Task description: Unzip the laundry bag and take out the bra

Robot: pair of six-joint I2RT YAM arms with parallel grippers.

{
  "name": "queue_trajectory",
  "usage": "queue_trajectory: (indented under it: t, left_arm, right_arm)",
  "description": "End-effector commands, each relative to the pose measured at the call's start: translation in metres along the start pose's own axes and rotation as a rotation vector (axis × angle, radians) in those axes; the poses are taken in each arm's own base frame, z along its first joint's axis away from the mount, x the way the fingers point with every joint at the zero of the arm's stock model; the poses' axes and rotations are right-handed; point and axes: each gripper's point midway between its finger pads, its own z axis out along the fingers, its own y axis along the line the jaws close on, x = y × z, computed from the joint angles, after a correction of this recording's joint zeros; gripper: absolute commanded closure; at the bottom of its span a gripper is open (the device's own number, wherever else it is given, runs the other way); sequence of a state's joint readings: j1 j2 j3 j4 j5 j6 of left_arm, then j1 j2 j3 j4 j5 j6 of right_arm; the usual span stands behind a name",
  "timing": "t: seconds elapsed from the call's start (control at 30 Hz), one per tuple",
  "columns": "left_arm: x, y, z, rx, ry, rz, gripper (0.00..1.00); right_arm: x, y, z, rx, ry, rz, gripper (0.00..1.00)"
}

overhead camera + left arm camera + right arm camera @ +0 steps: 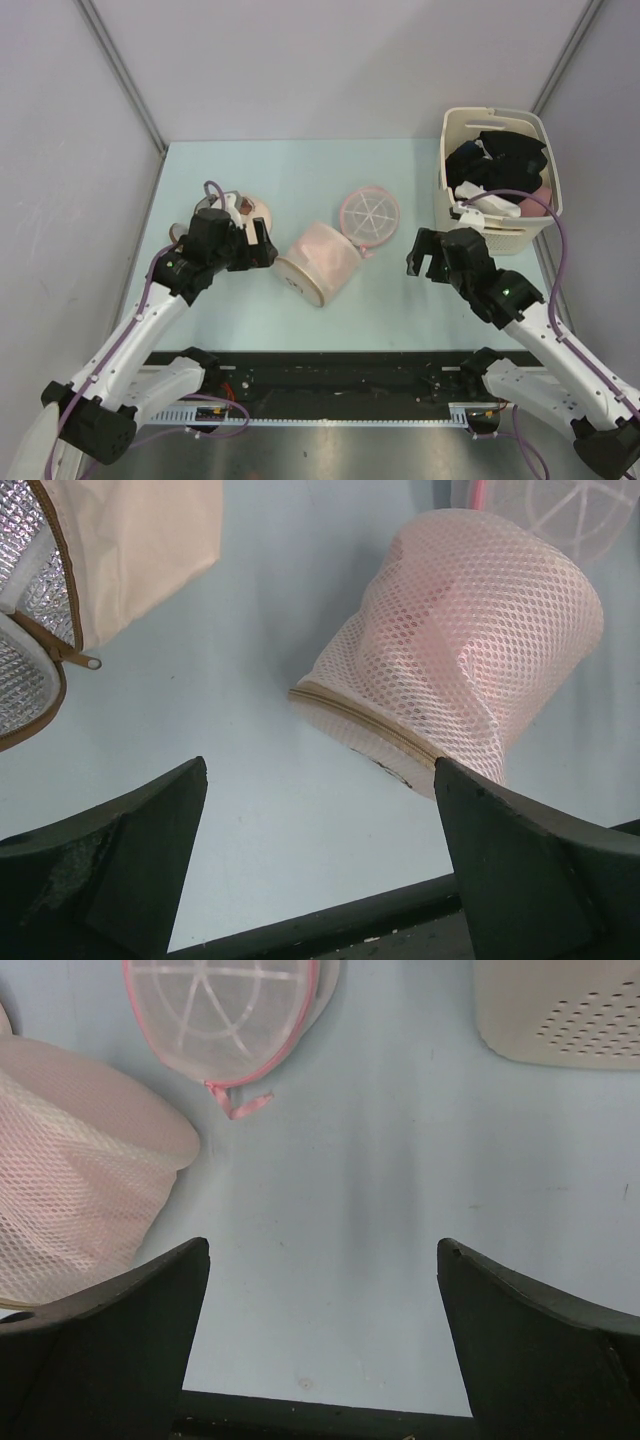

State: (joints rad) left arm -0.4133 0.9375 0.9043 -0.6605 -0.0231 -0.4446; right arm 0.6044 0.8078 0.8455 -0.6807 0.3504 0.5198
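Note:
The laundry bag [320, 262], a pale pink mesh drum, lies on its side mid-table with its zipped round end toward the near left. In the left wrist view the laundry bag [460, 630] fills the upper right, and its tan zipper [365, 725] runs shut along the rim. Pale pink fabric shows dimly through the mesh; the bra itself is hidden. My left gripper [268, 246] hovers open just left of the bag, not touching it. My right gripper [424, 258] stands open to the bag's right with bare table between its fingers. The bag's edge [70, 1180] shows in the right wrist view.
A flat pink disc with white spokes [369, 214] lies behind the bag. A beige dome pouch with silver lining [120, 540] sits under the left arm. At the back right stands a cream basket [495, 113] of black and white clothes.

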Motion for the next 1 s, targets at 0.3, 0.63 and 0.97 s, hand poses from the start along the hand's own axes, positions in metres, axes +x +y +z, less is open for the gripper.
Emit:
queue_trajectory:
  t: [0.3,0.63,0.97]
  left_arm:
    - [0.018,-0.059,-0.018,0.118,-0.027,0.141,0.0]
    - [0.021,-0.04,-0.021,-0.262,-0.12,-0.017,0.0]
    - [0.044,-0.083,0.022,-0.115,-0.081,-0.215,0.01]
  right_arm:
    - [-0.013,0.02,0.001,-0.053,-0.046,0.005,0.0]
    - [-0.016,0.025,0.006,-0.057,-0.056,0.022,0.0]
    - [-0.015,0.027,0.001,-0.071,-0.056,0.04,0.0]
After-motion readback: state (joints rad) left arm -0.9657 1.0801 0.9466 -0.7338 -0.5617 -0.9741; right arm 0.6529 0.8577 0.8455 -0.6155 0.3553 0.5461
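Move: The laundry bag, its mesh pink, lies about 11 cm to the left hand's right, some 3 cm ahead and roughly 12 cm below; its zipped end is nearer, about 7 cm to the right and level with the hand. The open silver-lined bag is some 12 cm left and 6 cm ahead, the round mesh case around 20 cm right and 8 cm ahead. From the right hand, the laundry bag lies about 18 cm left, 2 cm ahead and 13 cm below. Rightward and back, the empty left hand swings about 10 cm nearly level towards the zipped end of the laundry bag, then comes forward a couple of centimetres while sinking slightly. The wrist first turns some 15 degrees clockwise, then swings back counter-clockwise past its starting heading; the fingers stay wide open, touching nothing. The right hand, also open, eases 2 cm left towards the bag. ##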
